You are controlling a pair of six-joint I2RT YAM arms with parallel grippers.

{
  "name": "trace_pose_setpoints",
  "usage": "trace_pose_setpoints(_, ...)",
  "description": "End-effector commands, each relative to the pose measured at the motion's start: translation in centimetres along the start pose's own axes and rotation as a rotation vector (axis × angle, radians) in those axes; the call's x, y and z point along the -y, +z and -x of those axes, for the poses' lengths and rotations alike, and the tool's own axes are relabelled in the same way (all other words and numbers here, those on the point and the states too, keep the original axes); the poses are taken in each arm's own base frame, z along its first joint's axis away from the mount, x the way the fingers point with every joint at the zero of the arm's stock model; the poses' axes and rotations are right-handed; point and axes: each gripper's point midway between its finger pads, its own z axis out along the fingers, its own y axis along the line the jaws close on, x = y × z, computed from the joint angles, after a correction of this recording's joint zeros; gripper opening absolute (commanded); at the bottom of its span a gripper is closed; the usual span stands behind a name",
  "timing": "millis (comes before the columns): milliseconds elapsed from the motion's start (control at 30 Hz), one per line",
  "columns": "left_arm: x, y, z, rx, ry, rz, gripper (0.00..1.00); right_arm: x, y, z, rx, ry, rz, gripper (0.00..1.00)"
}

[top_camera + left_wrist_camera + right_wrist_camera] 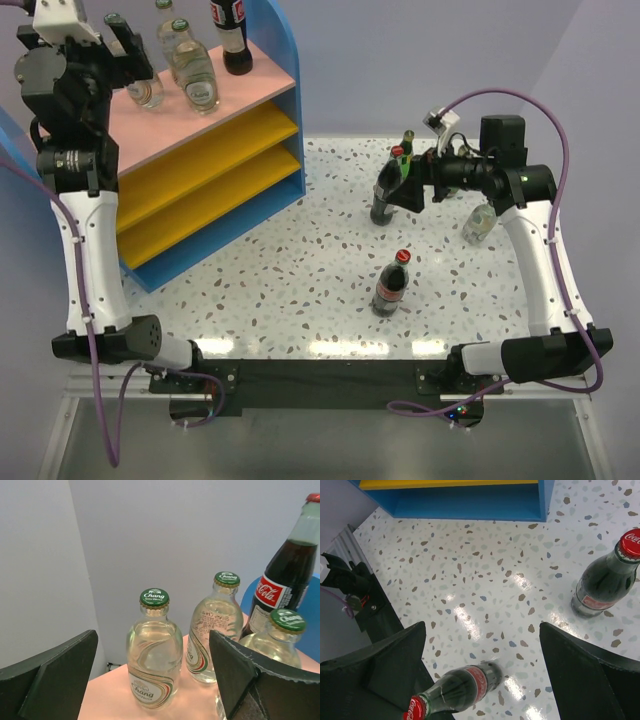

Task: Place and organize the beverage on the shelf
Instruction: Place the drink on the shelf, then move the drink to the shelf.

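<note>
The shelf (225,130) stands at the back left. On its pink top board (105,695) stand three clear green-capped bottles (200,78) and one cola bottle (233,38). My left gripper (128,55) is open up there. Its fingers point toward the nearest clear bottle (152,655) without touching it. My right gripper (400,180) is open above a cola bottle (460,687) that stands on the table, with nothing between its fingers (580,675). A second cola bottle (392,285) stands nearer the front. A clear bottle (480,222) stands beside the right arm.
A green bottle top (407,138) shows just behind the right gripper. Both yellow boards (215,170) hold nothing. The speckled table (300,270) lies between the shelf and the bottles. A wall stands close behind the shelf.
</note>
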Motion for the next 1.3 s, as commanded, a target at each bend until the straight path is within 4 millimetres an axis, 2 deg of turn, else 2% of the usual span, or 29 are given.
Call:
trace_pose_setpoints(0, -0.1, -3.3, 4.7, 0.100, -0.012, 0.004, 0.98, -1.4, -1.3, 1.5, 0.039, -0.106, 0.035, 0.99)
trace_pose_setpoints(100, 0.7, -4.9, 4.9, 0.093, -0.038, -0.034, 0.98, -1.6, -1.5, 1.8, 0.033, -0.133, 0.048, 0.99)
trace_pose_setpoints(133, 0.9, -5.2, 4.1, 0.069, -0.055, -0.042, 0.98, -1.5, -1.3, 1.6, 0.023, -0.125, 0.054, 0.99)
trace_pose_setpoints(200, 1.9, -6.4, 4.2, 0.062, -0.072, -0.097, 0.98, -1.5, -1.2, 1.9, 0.022, -0.133, 0.058, 0.99)
trace_pose_setpoints(267, 3.2, -7.2, 3.5, 0.031, -0.113, -0.163, 0.99, -1.4, -1.1, 2.2, 0.022, -0.127, 0.061, 0.99)
trace_pose_setpoints(467, 6.7, -8.2, 2.5, -0.042, -0.252, -0.337, 1.00, -1.6, -0.9, 2.8, 0.039, -0.106, 0.071, 0.99)
trace_pose_setpoints(700, 8.6, -7.0, 1.1, -0.114, -0.329, -0.380, 1.00, -1.3, -0.5, 2.6, 0.041, -0.092, 0.070, 0.99)
trace_pose_setpoints(900, 9.6, -5.0, -0.6, -0.170, -0.299, -0.345, 1.00, -1.1, -0.5, 2.4, 0.038, -0.089, 0.064, 0.99)
trace_pose_setpoints(933, 9.2, -4.2, -1.4, -0.186, -0.289, -0.321, 1.00, -1.1, -0.5, 2.4, 0.039, -0.090, 0.064, 0.99)
trace_pose_setpoints(1000, 10.0, -4.0, -1.7, -0.198, -0.265, -0.306, 1.00, -1.2, -0.4, 2.3, 0.039, -0.088, 0.067, 0.99)
trace_pose_setpoints(1133, 9.7, -2.8, -2.9, -0.217, -0.234, -0.253, 1.00, -1.0, -0.3, 2.3, 0.039, -0.081, 0.065, 0.99)
trace_pose_setpoints(1267, 10.4, -2.2, -3.6, -0.234, -0.227, -0.262, 1.00, -0.9, -0.2, 2.3, 0.036, -0.078, 0.063, 0.99)
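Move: The clear bottle nearest the shelf's front edge stands about 10 cm to the right of my left hand, 5 cm ahead and 9 cm lower. At that same lower height, the clear bottle I've just let go of is 6 cm ahead and 1 cm left. The rear clear bottle is some 10 cm ahead and 6 cm right, and the cola about 13 cm ahead and 17 cm right. From my right hand the front clear bottle is roughly 37 cm left, 13 cm farther out and 14 cm higher. With its fingers still wide open, my left hand backs about 9 cm away from the newly placed bottle, rising slightly, and swings some 11 cm right. Then I bring it forward again and down towards the front clear bottle, turning it about 20 degrees clockwise and tipping the fingers down, so it ends facing that bottle without touching it. ##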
